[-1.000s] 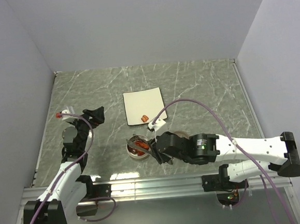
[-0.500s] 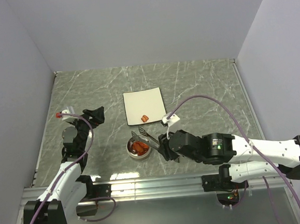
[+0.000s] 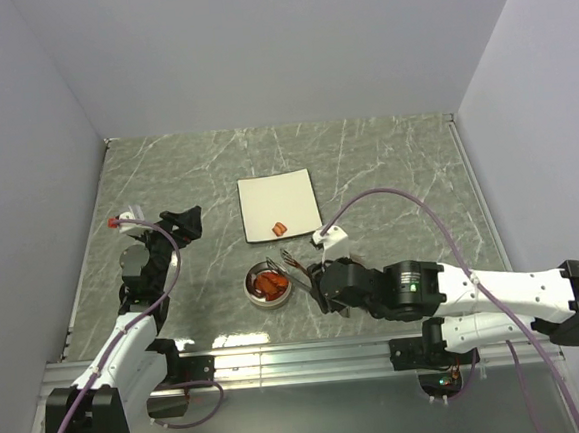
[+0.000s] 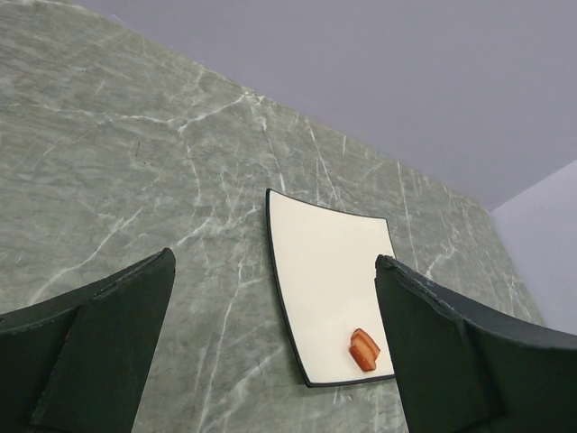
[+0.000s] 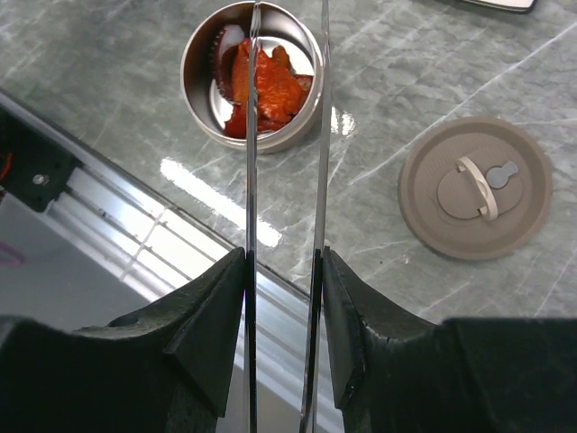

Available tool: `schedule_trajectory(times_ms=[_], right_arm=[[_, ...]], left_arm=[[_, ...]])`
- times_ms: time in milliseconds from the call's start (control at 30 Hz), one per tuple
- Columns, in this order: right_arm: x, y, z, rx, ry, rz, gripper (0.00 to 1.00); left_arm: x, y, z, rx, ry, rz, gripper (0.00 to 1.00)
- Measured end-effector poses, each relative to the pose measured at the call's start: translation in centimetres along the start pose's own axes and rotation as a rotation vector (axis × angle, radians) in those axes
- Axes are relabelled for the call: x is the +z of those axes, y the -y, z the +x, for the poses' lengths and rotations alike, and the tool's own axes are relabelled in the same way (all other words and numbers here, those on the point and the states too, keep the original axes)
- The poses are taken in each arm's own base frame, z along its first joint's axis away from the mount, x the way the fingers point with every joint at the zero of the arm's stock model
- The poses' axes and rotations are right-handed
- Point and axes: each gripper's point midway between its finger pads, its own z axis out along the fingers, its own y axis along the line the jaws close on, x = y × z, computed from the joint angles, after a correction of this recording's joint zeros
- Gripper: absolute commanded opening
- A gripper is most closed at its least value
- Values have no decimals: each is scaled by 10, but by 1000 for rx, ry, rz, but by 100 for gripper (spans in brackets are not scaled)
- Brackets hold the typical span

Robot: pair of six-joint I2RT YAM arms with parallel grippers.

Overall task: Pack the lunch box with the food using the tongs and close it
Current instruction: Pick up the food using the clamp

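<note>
The lunch box [image 3: 271,285] is a round silver tin [image 5: 200,99] with orange-red food [image 5: 267,86] inside it. Its brown lid [image 5: 475,187] lies flat on the table beside it, handle up. One orange food piece [image 3: 279,226] [image 4: 364,349] remains on the white plate, by its near edge. My right gripper [image 3: 319,277] [image 5: 284,257] is shut on the tongs [image 3: 295,263] [image 5: 251,162]. Their two thin arms pass over the tin's right side, and the tips run out of the right wrist view. My left gripper [image 3: 180,225] [image 4: 275,257] stands open and empty at the left.
The white square plate [image 3: 278,199] [image 4: 329,262] lies beyond the tin. The table's metal front rail [image 5: 171,234] runs close to the tin. Grey walls close in the table on three sides.
My right arm has drawn back to the right, pulling the tongs out of the tin. The left arm has not moved.
</note>
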Motion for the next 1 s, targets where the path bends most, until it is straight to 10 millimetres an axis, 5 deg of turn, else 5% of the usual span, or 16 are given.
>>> schedule_trajectory(times_ms=[467, 767, 1000], right_arm=[[37, 54, -43, 64, 60, 150, 46], [90, 67, -40, 31, -25, 165, 47], [107, 70, -40, 15, -40, 151, 47]], left_arm=[[1, -3, 5, -1, -15, -11, 100], [2, -6, 8, -2, -27, -20, 100], [3, -8, 11, -2, -34, -26, 99]])
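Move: The right hand grips the clamp; the last piece of food on the white plate lies about 22 cm ahead of this hand, 8 cm to its left and some 16 cm below. The round lunch box stands about 16 cm nearer than the food and 5 cm farther left; the lid lies roughly 7 cm ahead of the hand and 11 cm to its right. From the left hand the food is about 27 cm to the right, roughly level, 16 cm lower. Still gripping the half-open clamp, the right hand carries the clamp tips from beside the lunch box to the last food piece, about 13 cm forward, first nearly level, then also sinking some 5 cm over the second half. The hand swings clockwise by slightly under 10 degrees, and the fingers stay as they are, so the tines come down about the food unclosed; whether they touch it can't be seen. ##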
